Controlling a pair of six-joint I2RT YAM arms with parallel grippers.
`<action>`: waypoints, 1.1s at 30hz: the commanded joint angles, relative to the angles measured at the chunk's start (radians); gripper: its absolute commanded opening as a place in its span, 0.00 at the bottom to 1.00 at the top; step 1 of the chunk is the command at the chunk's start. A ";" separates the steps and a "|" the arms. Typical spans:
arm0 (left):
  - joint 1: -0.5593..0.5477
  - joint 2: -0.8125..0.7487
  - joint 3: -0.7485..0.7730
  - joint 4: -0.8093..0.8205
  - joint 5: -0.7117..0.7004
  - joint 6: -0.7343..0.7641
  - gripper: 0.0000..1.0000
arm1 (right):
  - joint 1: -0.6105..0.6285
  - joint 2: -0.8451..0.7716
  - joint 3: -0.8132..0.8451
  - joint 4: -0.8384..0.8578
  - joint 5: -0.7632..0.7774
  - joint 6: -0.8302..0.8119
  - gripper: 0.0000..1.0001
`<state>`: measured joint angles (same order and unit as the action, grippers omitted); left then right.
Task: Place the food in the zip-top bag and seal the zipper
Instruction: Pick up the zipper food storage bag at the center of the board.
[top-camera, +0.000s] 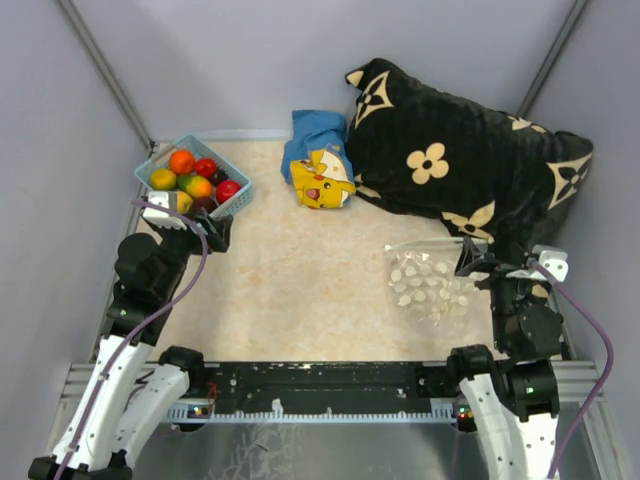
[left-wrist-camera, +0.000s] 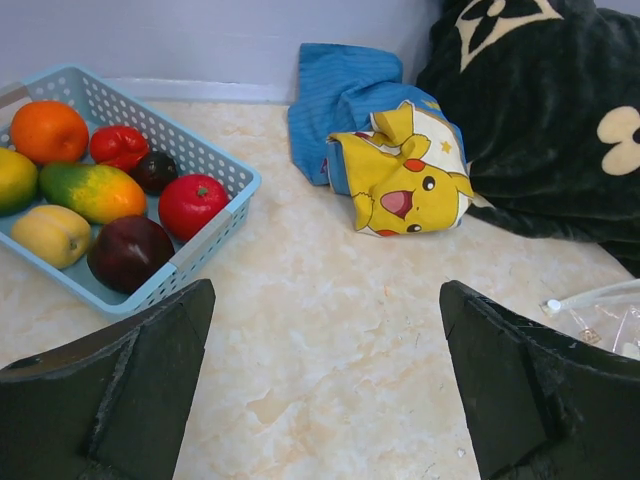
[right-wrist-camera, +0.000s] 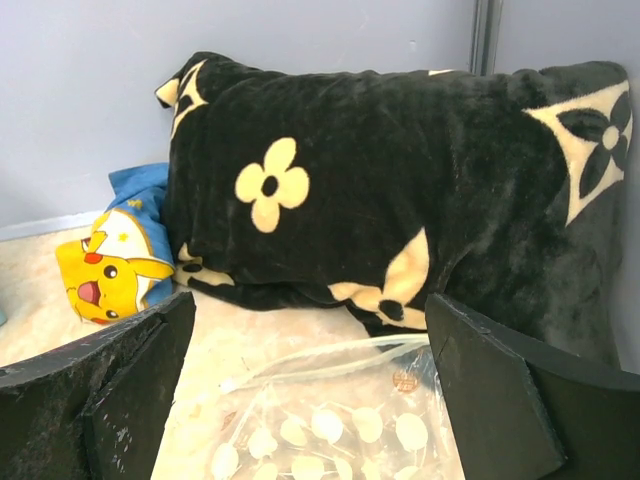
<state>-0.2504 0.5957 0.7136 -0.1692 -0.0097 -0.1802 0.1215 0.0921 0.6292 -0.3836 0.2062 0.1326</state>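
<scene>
The food (top-camera: 193, 178) (left-wrist-camera: 110, 200), several small toy fruits in red, orange, yellow, green and dark purple, lies in a light blue basket (top-camera: 237, 203) (left-wrist-camera: 215, 240) at the table's far left. The clear zip-top bag (top-camera: 430, 282) (right-wrist-camera: 330, 430) with pale oval spots lies flat at the right; its zipper (right-wrist-camera: 330, 360) runs along the far edge. My left gripper (top-camera: 195, 232) (left-wrist-camera: 325, 380) hangs open just in front of the basket, nothing between its fingers. Over the bag's right side, my right gripper (top-camera: 495, 268) (right-wrist-camera: 310, 390) stands open and holds nothing.
A big black pillow (top-camera: 460, 165) (right-wrist-camera: 400, 190) with cream flower marks fills the far right, close behind the bag. A blue cloth with a yellow cartoon print lies at the far middle. Grey walls close in on three sides.
</scene>
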 joint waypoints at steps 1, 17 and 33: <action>0.005 -0.015 0.012 -0.008 0.041 0.011 1.00 | 0.006 0.021 0.040 0.025 -0.010 -0.014 0.99; -0.068 -0.028 0.016 -0.037 0.033 0.035 1.00 | 0.006 0.256 0.067 -0.020 -0.098 0.105 0.99; -0.087 -0.064 0.012 -0.047 0.090 0.044 1.00 | 0.006 0.760 0.080 -0.032 -0.119 0.152 0.96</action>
<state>-0.3317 0.5365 0.7136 -0.2218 0.0418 -0.1535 0.1215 0.7547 0.6567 -0.4206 0.1085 0.2787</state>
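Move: The zip-top bag lies flat, its middle about 9 cm ahead of the right hand, hardly to either side of it and some 29 cm below; its zipper edge is another 10 cm or so farther out. Beyond the bag, the black cushion's middle is roughly 40 cm ahead of the right hand and 8 cm to its right, and the yellow-blue cloth is about 42 cm ahead and 26 cm left. From the left hand the bag is some 51 cm to the right, about level with it going forward. The empty right hand swings down to the bag, easing forward at first and then sinking ever faster, about 14 cm down and 8 cm forward with a small shift left, while the wrist tips the fingers down by nearly 40 degrees and they stay wide open, still well above the plastic. The left hand, also open and empty, only draws about 2.5 cm back and as much to the right, turning some 8 degrees clockwise. ##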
